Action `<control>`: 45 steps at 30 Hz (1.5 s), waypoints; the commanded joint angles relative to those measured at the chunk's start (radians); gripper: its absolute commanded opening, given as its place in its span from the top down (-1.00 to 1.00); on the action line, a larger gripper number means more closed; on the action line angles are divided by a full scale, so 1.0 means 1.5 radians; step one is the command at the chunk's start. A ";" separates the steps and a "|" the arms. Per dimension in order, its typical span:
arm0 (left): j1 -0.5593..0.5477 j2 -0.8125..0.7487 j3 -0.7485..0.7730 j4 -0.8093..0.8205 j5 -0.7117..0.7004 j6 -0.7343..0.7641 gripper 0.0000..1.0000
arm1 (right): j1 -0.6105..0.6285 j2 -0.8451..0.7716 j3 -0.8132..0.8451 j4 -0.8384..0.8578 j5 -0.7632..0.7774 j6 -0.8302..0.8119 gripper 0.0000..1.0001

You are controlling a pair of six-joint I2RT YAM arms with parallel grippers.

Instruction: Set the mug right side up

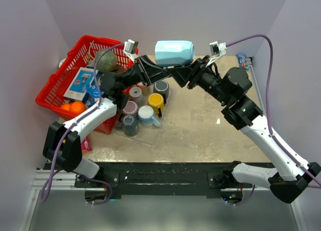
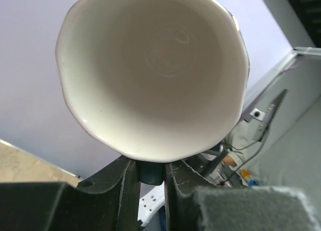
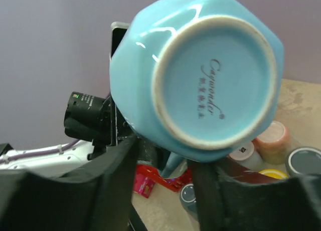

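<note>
The light blue mug [image 1: 174,52] is held in the air on its side above the back of the table, its mouth to the left and its base to the right. The left wrist view looks into its white inside [image 2: 153,70]. My left gripper [image 1: 156,69] is shut on the mug's handle [image 2: 150,172] below the rim. The right wrist view shows the mug's base [image 3: 213,80] with printed writing. My right gripper [image 3: 165,178] is open, its fingers either side of the handle [image 3: 173,163] with gaps showing, just under the mug.
A clear tray [image 1: 145,138] with several small cups, among them a yellow one [image 1: 156,100], lies below the mug. A red basket [image 1: 75,65] with packets and oranges [image 1: 73,107] stands at the left. A small packet [image 1: 243,60] lies at the back right.
</note>
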 commanded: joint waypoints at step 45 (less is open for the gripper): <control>-0.207 0.547 0.642 -0.873 -0.735 0.705 1.00 | 0.004 -0.207 -0.077 -0.610 0.606 0.263 -0.91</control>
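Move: Ahead and to the right of the left hand, which already pinches the sideways light-blue mug's handle, is the bare table spot: about 23 cm ahead, 15 right and 35 below. The grey mug stands some 20 cm straight ahead of that hand and the yellow mug 13 ahead, 3 left, both about 36 below. From the right hand, its fingers loosening around the handle, the light-blue mug's body lies 3 cm ahead, 3 left, 5 up. Swinging the mug down about 34 cm, some 20 forward and 12 right, the left hand keeps its pinch on the handle, rolling its left side up about 70 degrees and turning counter-clockwise as it nears the bare spot beside the grey mug. The right hand opens wide, frees the handle and, after a short dip forward, backs off right and down, turning clockwise and tipping down. ##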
